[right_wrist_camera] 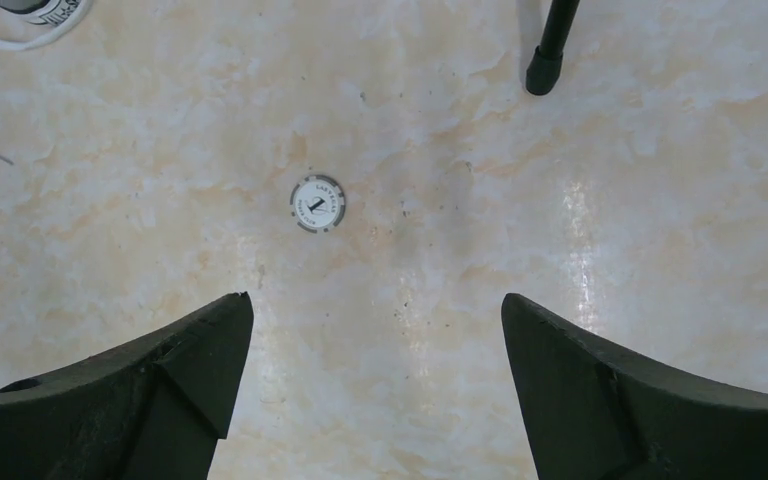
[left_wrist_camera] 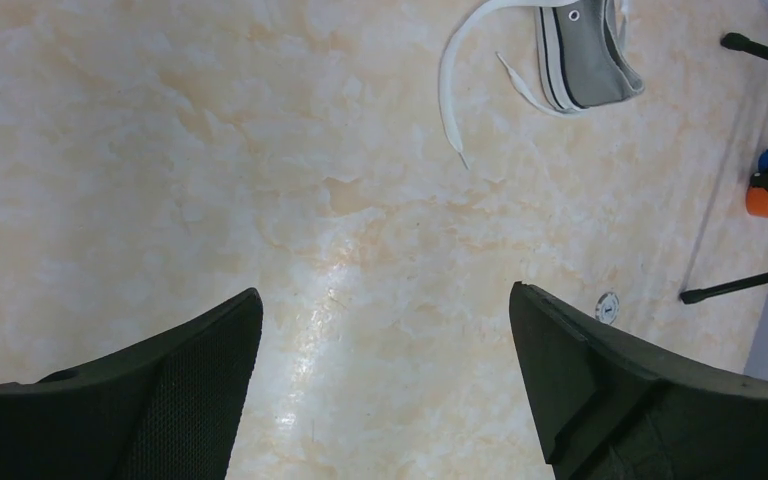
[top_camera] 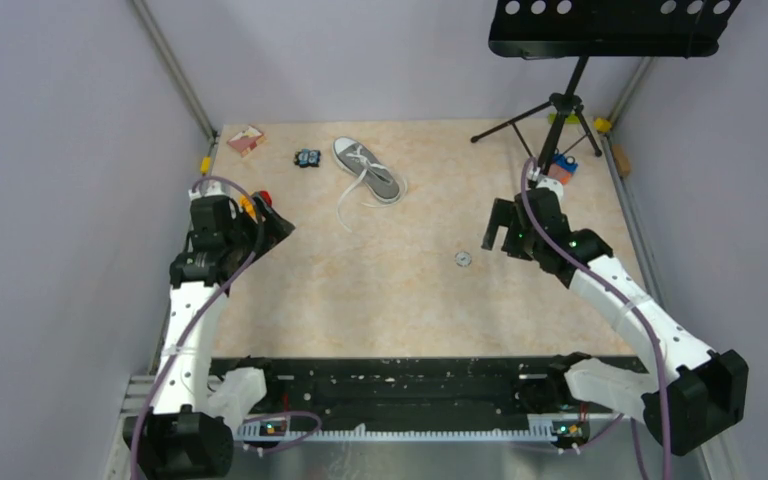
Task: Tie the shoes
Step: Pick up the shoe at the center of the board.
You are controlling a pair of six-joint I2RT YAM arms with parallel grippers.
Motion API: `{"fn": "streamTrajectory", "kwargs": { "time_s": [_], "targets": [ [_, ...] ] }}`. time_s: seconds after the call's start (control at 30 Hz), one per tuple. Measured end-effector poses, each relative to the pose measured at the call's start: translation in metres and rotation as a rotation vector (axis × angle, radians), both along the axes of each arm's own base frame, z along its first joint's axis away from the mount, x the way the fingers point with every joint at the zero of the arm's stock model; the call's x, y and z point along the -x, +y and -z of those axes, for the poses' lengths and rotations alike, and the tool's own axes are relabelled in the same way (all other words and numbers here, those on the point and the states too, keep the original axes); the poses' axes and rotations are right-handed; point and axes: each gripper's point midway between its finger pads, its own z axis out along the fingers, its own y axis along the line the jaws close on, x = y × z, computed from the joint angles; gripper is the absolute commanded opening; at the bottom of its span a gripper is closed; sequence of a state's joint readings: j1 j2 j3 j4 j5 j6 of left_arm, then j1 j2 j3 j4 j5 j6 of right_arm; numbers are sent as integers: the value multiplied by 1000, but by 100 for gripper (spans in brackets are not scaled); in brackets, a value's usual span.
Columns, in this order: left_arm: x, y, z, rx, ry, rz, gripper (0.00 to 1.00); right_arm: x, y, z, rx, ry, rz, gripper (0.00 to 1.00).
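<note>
The shoe (top_camera: 368, 170), a grey low-top sneaker with a white sole, sits upright at the back middle of the table. Its white laces (top_camera: 348, 203) trail loose toward the front. My left gripper (top_camera: 276, 226) hovers open at the left, well short of the shoe. In the left wrist view the shoe (left_wrist_camera: 585, 60) and a looping lace (left_wrist_camera: 449, 85) sit far beyond the open left gripper (left_wrist_camera: 385, 295). My right gripper (top_camera: 501, 240) hangs open at the right, empty. Its wrist view shows a poker chip, a stand foot, an edge of the shoe and the open right gripper (right_wrist_camera: 375, 300).
A poker chip (top_camera: 462, 259) lies just left of the right gripper. A black music stand (top_camera: 564, 105) straddles the back right, one foot (right_wrist_camera: 545, 60) near the chip (right_wrist_camera: 318, 204). A blue and orange item (top_camera: 561, 166), a small black gadget (top_camera: 307, 158) and a red-white box (top_camera: 245, 140) sit along the back.
</note>
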State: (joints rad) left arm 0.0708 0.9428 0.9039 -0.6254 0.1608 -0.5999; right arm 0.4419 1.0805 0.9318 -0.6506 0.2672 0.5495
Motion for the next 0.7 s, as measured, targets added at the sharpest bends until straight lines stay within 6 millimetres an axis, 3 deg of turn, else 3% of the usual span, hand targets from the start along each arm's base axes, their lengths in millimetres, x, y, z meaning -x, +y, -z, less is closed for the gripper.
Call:
{"fn": "streamTrajectory", "kwargs": {
  "time_s": [0.27,0.4,0.47,0.7],
  "targets": [
    [3,-1,5,0,46,9,93,-7,15,-4,-79,-22,-13,97],
    [8,-13,13,-2,63,61,93,-7,24,3,-120,-20,-40,96],
    [14,-30,23,-9,85,123,92,-4,30,10,-135,-11,-60,95],
    [59,-126,47,1,134,466,92,22,64,38,-138,31,-190,91]
  ]
}}
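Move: The grey shoe lies about 28 cm ahead of the left hand, 15 cm to its right and 16 cm below; the small toy car stands around 32 cm ahead and 2 cm left, the red and yellow toys some 19 cm ahead and 14 cm left. From the right hand the shoe is roughly 29 cm ahead, 31 cm left and 13 cm below, with the round chip about 4 cm ahead and 5 cm left on the board. Touching nothing, both open hands head inwards over bare board. After a brief near-standstill the left sweeps right about 13 cm, drawing back and sinking some 5 cm, and swings clockwise by nearly 30 degrees; the right drifts left about 6 cm towards the chip's side, then also sinks and eases back, turning slightly counter-clockwise with its left side rising. ##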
